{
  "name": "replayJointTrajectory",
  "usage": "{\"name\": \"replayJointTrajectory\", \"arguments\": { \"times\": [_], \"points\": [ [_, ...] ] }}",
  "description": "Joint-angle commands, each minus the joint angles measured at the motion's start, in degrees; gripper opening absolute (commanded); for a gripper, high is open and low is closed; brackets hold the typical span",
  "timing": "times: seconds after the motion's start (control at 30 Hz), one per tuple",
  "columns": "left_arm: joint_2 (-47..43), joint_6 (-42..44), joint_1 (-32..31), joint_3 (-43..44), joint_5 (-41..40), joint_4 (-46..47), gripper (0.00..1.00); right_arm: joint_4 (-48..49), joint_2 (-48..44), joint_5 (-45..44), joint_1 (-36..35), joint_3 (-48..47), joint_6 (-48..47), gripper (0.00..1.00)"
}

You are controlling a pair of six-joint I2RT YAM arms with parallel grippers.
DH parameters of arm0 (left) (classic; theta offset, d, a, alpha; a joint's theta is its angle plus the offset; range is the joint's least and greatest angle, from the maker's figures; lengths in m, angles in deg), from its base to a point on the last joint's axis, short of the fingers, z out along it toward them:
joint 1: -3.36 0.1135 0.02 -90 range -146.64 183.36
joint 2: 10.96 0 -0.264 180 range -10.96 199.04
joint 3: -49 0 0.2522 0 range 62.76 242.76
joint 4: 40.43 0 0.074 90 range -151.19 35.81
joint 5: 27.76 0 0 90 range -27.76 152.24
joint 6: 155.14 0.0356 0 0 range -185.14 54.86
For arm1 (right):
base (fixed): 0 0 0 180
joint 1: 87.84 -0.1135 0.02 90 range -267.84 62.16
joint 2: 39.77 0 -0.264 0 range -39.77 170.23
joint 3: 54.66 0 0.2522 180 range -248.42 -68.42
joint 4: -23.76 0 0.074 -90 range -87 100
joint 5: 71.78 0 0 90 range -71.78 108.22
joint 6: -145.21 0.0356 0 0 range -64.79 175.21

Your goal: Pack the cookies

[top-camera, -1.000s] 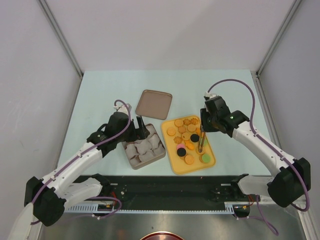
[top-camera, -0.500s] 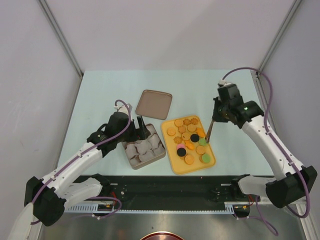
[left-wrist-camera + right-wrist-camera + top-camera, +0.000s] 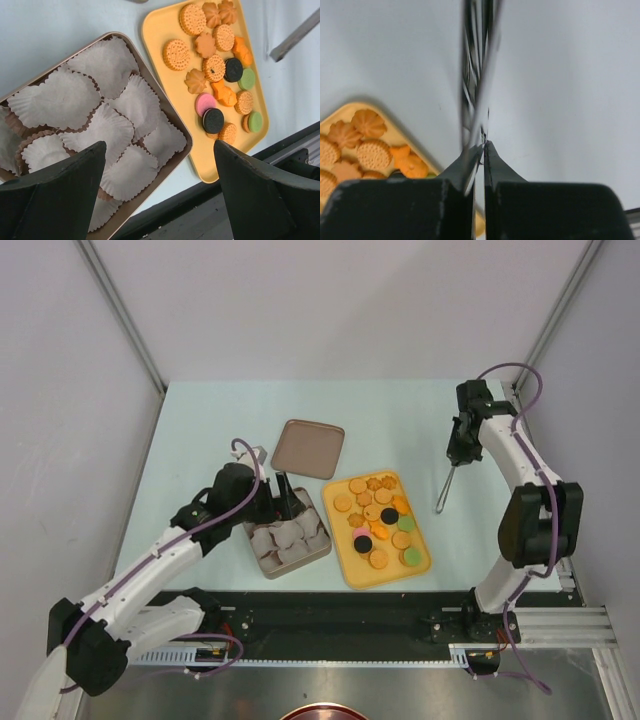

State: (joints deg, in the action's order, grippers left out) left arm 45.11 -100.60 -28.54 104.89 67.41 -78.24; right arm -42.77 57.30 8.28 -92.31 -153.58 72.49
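The cookies [image 3: 378, 522] lie on a yellow tray [image 3: 352, 565] at mid-table: mostly orange-tan, with some black, green and pink ones. In the left wrist view the cookies [image 3: 215, 67] fill the tray [image 3: 160, 25] at upper right. My left gripper [image 3: 285, 502] hangs open over the brown tin [image 3: 300, 564], with nothing between its fingers. My right gripper [image 3: 458, 454] is off to the right of the tray, shut on thin metal tongs [image 3: 446, 488] that point down toward the table. In the right wrist view the tongs [image 3: 475, 75] run up from the gripper [image 3: 484, 145], and some cookies [image 3: 365, 140] show at lower left.
The tin [image 3: 167, 102] holds several white crumpled paper cups [image 3: 105, 130]. Its brown lid [image 3: 308, 448] lies flat behind the tin and tray. Grey walls close in the table on three sides, and the right arm stands near the right wall.
My right arm has swung from above the tray out to the right and back, carrying the tongs off the cookies, and its jaws have closed tighter. The left arm has not moved.
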Motion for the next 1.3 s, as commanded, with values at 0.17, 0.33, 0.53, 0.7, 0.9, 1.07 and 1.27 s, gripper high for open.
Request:
{"name": "replayJointTrajectory", "arguments": {
  "times": [0.17,0.33,0.53,0.7,0.9,1.07,1.27],
  "points": [
    [-4.9,1.7,-0.2,0.3,-2.9,-0.1,0.94,6.0,13.6,0.5,1.5,-7.6,-0.4,0.00],
    [-3.5,1.5,-0.2,0.3,-3.4,-0.5,0.94,7.2,23.0,1.4,1.7,-10.4,-0.5,0.04],
    [-2.5,1.4,-0.2,0.4,-4.6,-0.9,0.94,7.3,29.4,2.1,1.8,-12.7,-0.1,0.09],
    [-2.2,1.1,-0.2,0.1,-4.7,-1.0,0.94,8.5,30.2,2.9,1.9,-12.0,1.3,0.31],
    [-2.2,0.9,-0.2,-0.5,-4.3,-0.3,0.94,12.2,25.4,2.8,1.3,-5.0,3.3,0.46],
    [-2.4,0.8,-0.2,-0.8,-3.2,0.0,0.94,15.4,22.7,3.8,0.6,1.3,5.0,0.49],
    [-3.1,0.7,-0.2,-1.1,-3.2,-0.3,0.94,16.8,21.8,2.5,-1.3,4.6,6.7,0.53]
  ]
}}
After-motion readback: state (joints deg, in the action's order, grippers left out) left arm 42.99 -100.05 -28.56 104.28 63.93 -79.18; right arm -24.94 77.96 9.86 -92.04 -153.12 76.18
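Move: The right hand holds the squeezed-shut tongs about 14 cm above the table. The bare patch it takes them to lies some 6 cm ahead, 1 cm left and 13 cm below. At that lower level, the cookie tray's middle is about 18 cm left and 11 cm back, its orange fish cookie about 11 cm left and 4 cm back, and the brown tray roughly 35 cm left and 11 cm ahead. From the left hand, the patch is about 40 cm right, 19 cm ahead and 14 cm down. With the tongs still between its fingers, the right hand lowers them some 12 cm to the bare table right of the cookie tray, going about 8 cm forward on the way and then easing back 2 cm. Near the bottom the fingers open to about half, the pads staying against both tong arms. ##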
